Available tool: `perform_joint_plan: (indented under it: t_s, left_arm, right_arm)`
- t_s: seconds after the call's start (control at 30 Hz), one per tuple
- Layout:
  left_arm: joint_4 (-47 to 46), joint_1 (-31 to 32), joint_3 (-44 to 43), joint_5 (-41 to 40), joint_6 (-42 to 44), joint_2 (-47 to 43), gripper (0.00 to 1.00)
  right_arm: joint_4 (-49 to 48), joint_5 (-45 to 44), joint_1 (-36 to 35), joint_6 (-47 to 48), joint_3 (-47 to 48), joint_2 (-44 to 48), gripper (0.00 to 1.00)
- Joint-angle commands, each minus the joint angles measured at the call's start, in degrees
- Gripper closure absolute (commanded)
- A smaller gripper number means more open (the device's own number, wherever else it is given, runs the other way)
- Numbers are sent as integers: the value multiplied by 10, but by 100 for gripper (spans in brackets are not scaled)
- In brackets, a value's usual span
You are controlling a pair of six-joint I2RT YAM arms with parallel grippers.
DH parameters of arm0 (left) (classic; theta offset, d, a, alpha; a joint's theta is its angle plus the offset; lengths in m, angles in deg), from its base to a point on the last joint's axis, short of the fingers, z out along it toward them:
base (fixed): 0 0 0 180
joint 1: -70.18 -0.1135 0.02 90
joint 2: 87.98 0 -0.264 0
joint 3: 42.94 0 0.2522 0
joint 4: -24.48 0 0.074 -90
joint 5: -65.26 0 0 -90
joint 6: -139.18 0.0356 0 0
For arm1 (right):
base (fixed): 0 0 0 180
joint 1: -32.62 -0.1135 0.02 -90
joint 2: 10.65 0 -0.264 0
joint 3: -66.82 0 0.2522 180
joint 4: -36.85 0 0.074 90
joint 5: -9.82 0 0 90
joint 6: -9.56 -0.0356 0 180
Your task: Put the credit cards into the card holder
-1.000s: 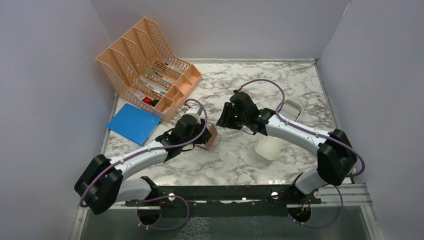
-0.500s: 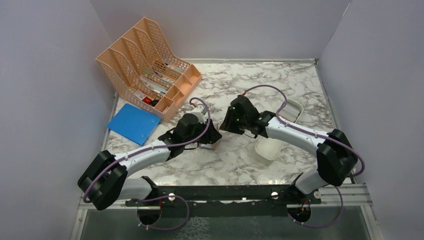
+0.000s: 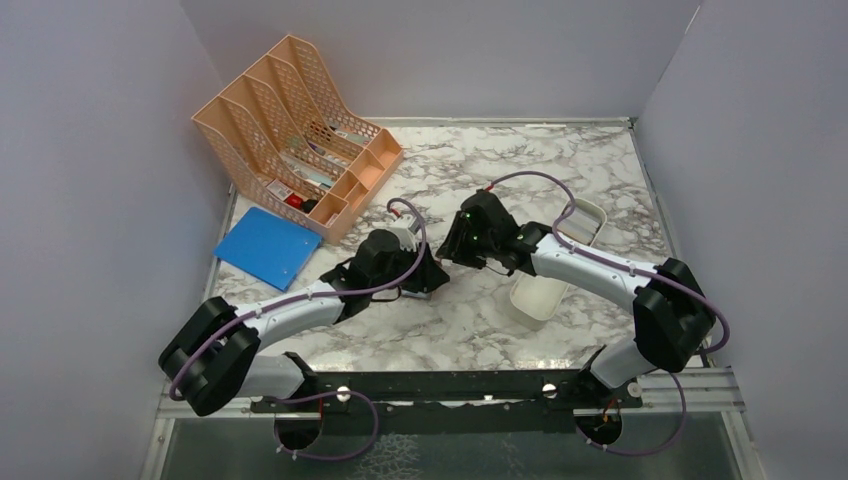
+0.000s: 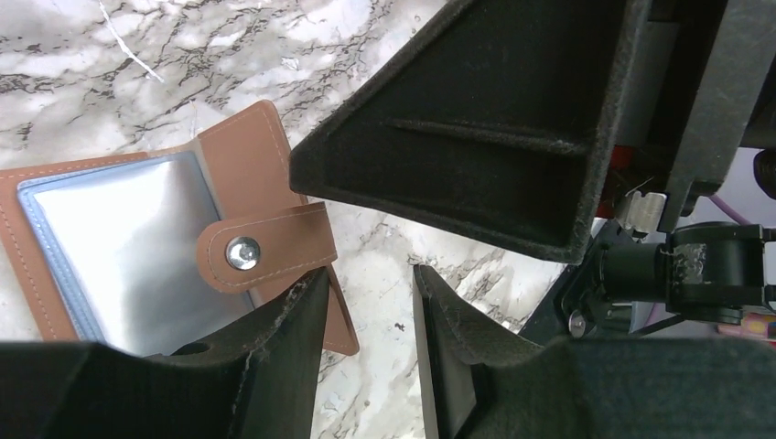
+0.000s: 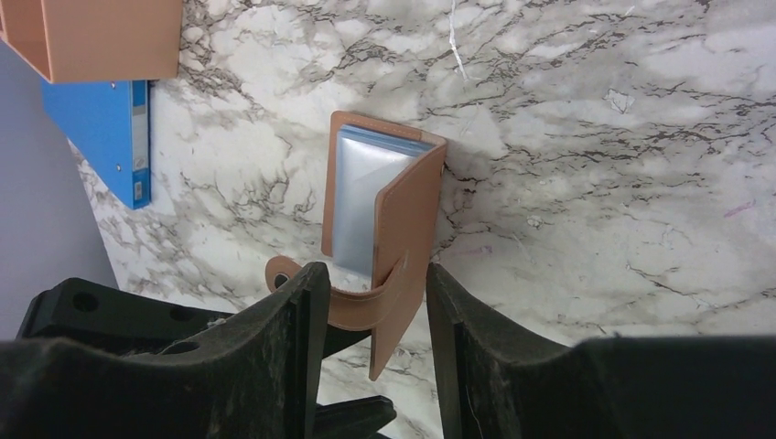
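Observation:
The card holder [image 4: 137, 238] is a brown leather wallet with a silvery-blue lining, lying part open on the marble, its snap tab [image 4: 265, 247] curled across. In the right wrist view the card holder [image 5: 407, 210] has one flap raised. My left gripper [image 4: 366, 274] is open just to the right of it, with the edge of a brown flap and marble between its fingers [image 4: 274, 366]. My right gripper [image 5: 372, 270] hangs open above the raised flap and strap, not pinching them. From above, the left gripper [image 3: 432, 278] and right gripper [image 3: 447, 248] meet over the wallet and hide most of it. The credit cards are out of view.
A peach mesh organiser [image 3: 290, 130] with small items stands at the back left. A blue folder [image 3: 268, 247] lies flat in front of it. A white oblong tray [image 3: 560, 265] sits under the right arm. Grey walls close in three sides.
The left gripper opened and let go of the wallet it held upright, then slid right over it. The wallet now barely shows from above. The right gripper shifted slightly.

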Motion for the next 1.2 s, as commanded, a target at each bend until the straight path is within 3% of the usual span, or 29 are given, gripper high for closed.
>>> perform_joint_plan:
  t_s: [0.0,0.27,0.43,0.6,0.73,0.93,1.03,1.17]
  left_arm:
    - [-26,7,4,19,8,12,58]
    - [-32,14,7,22,1,26,58]
    - [-25,14,19,17,-22,9,58]
    - [99,8,-1,-59,-31,-31,56]
    - [175,-32,-11,-87,-24,-59,51]
    - [164,-136,15,7,-25,-92,39]
    - [136,-144,18,52,-16,-82,30]
    - [106,-144,11,101,-7,-41,25]
  right_arm:
    - [-22,11,-3,30,7,-5,51]
    - [-16,17,-3,74,16,-60,53]
    - [-22,-7,-2,105,-3,-67,67]
    - [-66,-8,-2,134,-45,-47,80]
    - [-94,2,-2,141,-67,-40,90]
    - [-161,39,-2,168,-109,-22,96]
    - [-175,45,-2,170,-120,-12,96]
    - [-178,57,-2,175,-121,-10,96]
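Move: The card holder's raised brown cover lies about 6 cm below the right hand, 1 cm back and 1 cm to its left. The clear sleeve half spreads some 4 cm to the left of the cover and 2 cm nearer the base. The empty tray is about 20 cm to the right and 7 cm back from the right hand. From the left hand, the sleeve half lies about 5 cm left, 1 cm ahead and 6 cm down, the cover 2 cm ahead, 1 cm left and 5 cm below. The holder's upright cover is taken by the right hand, which sinks about 6 cm over it, easing slightly back and right and turning some 15 degrees counter-clockwise, and shuts its open fingers to pinch it. The left hand, its fingertip against the cover, first dips some 2 cm, edging back, then swings about 9 cm left and forward away from the cover, opening wider about the sleeve half. ##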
